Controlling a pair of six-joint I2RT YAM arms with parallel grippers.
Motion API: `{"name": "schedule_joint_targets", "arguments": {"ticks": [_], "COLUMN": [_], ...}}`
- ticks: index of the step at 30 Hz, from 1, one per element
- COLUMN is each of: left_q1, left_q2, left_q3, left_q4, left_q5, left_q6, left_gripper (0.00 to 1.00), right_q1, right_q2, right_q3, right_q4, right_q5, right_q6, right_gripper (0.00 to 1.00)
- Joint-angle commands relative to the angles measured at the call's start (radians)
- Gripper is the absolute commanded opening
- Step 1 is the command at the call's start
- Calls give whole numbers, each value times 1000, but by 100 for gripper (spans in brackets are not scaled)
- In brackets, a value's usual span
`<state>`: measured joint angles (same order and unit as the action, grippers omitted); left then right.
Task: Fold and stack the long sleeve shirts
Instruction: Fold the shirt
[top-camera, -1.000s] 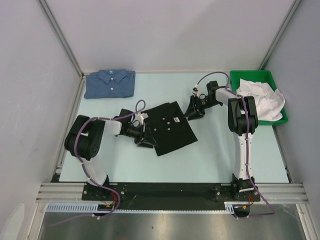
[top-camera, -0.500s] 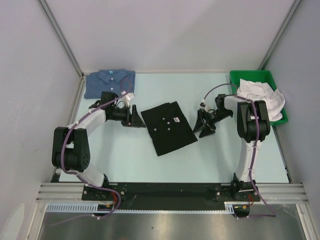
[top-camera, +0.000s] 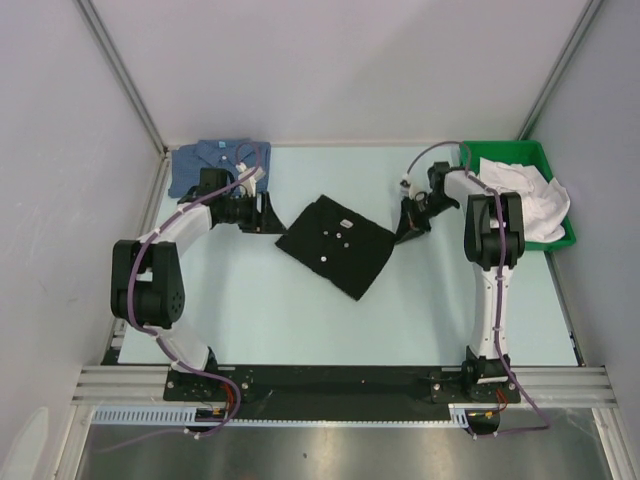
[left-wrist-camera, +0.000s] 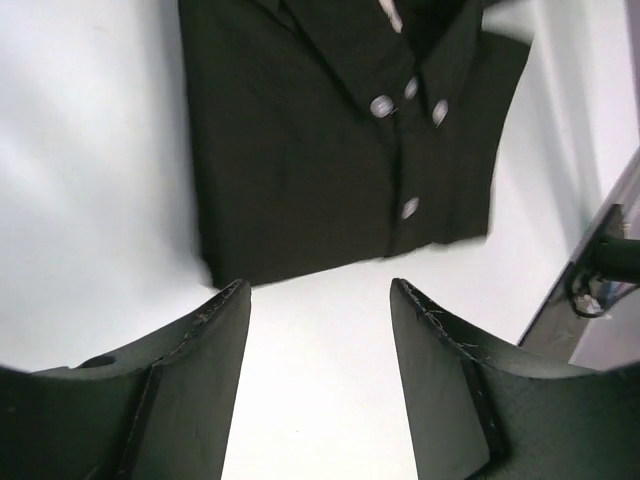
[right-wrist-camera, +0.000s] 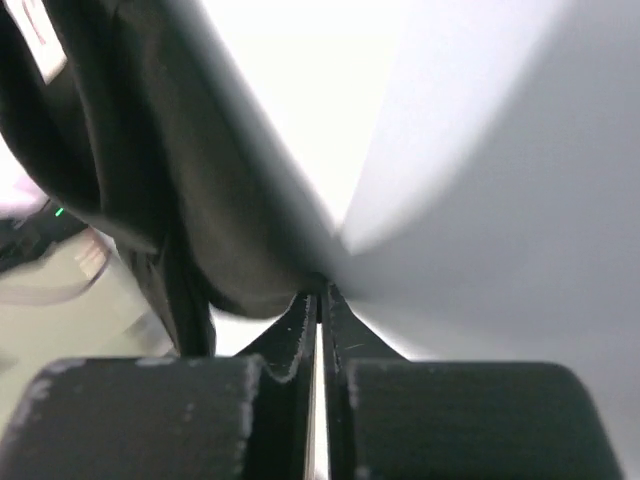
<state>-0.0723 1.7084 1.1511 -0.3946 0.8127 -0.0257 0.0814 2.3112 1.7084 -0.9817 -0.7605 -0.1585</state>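
Observation:
A folded black long sleeve shirt (top-camera: 335, 245) lies mid-table, turned diamond-wise, its pale buttons facing up. My right gripper (top-camera: 406, 228) is at the shirt's right corner. In the right wrist view the jaws (right-wrist-camera: 321, 288) are shut, with dark cloth (right-wrist-camera: 150, 150) pinched at their tips. My left gripper (top-camera: 268, 214) stands open just left of the shirt, with only bare table between its fingers (left-wrist-camera: 318, 285). The black shirt (left-wrist-camera: 320, 150) lies just beyond those fingertips. A folded blue long sleeve shirt (top-camera: 205, 158) sits at the back left corner, partly under my left arm.
A green bin (top-camera: 478, 152) holding crumpled white cloth (top-camera: 525, 195) stands at the back right, beside the right arm. Grey walls close in the table on three sides.
The black shirt has swung round and its right corner has moved toward the back. My right gripper has shut at that corner. The left gripper has moved slightly back and left.

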Motion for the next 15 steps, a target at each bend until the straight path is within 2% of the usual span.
{"name": "schedule_joint_targets", "arguments": {"ticks": [1, 3, 7, 13, 15], "left_q1": [6, 5, -6, -41, -50], "left_q2": [0, 58, 175, 240, 261], "left_q3": [7, 41, 120, 118, 98], "left_q4": [20, 13, 7, 5, 7], "left_q5": [-61, -73, -61, 35, 48], "left_q6": [81, 89, 57, 32, 33], "left_gripper": [64, 64, 63, 64, 57], "right_q1": [-9, -9, -45, -74, -72], "right_q2": [80, 74, -18, -254, -317], "right_q3": [262, 298, 226, -137, -284], "right_q4": [150, 187, 204, 189, 210], "right_q5": [225, 213, 152, -32, -104], "right_q6": [-78, -69, -21, 46, 95], "right_gripper": [33, 54, 60, 68, 69]}}
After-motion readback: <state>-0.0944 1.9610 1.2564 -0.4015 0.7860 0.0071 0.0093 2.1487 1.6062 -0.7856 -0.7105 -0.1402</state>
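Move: The dark shirt's middle lies about 14 cm left of the right hand and 1 cm back, nearly at its height; the shut right fingers are at the shirt's right-hand corner. The green bin is roughly 29 cm right and 11 cm ahead of them. From the open left hand the shirt's middle is some 15 cm right, 2 cm back and 11 cm below, with the folded blue shirt about 13 cm left and 17 cm ahead. Right hand sweeps about 11 cm forward, opening off the shirt's corner, then draws back; left sinks 6 cm. ##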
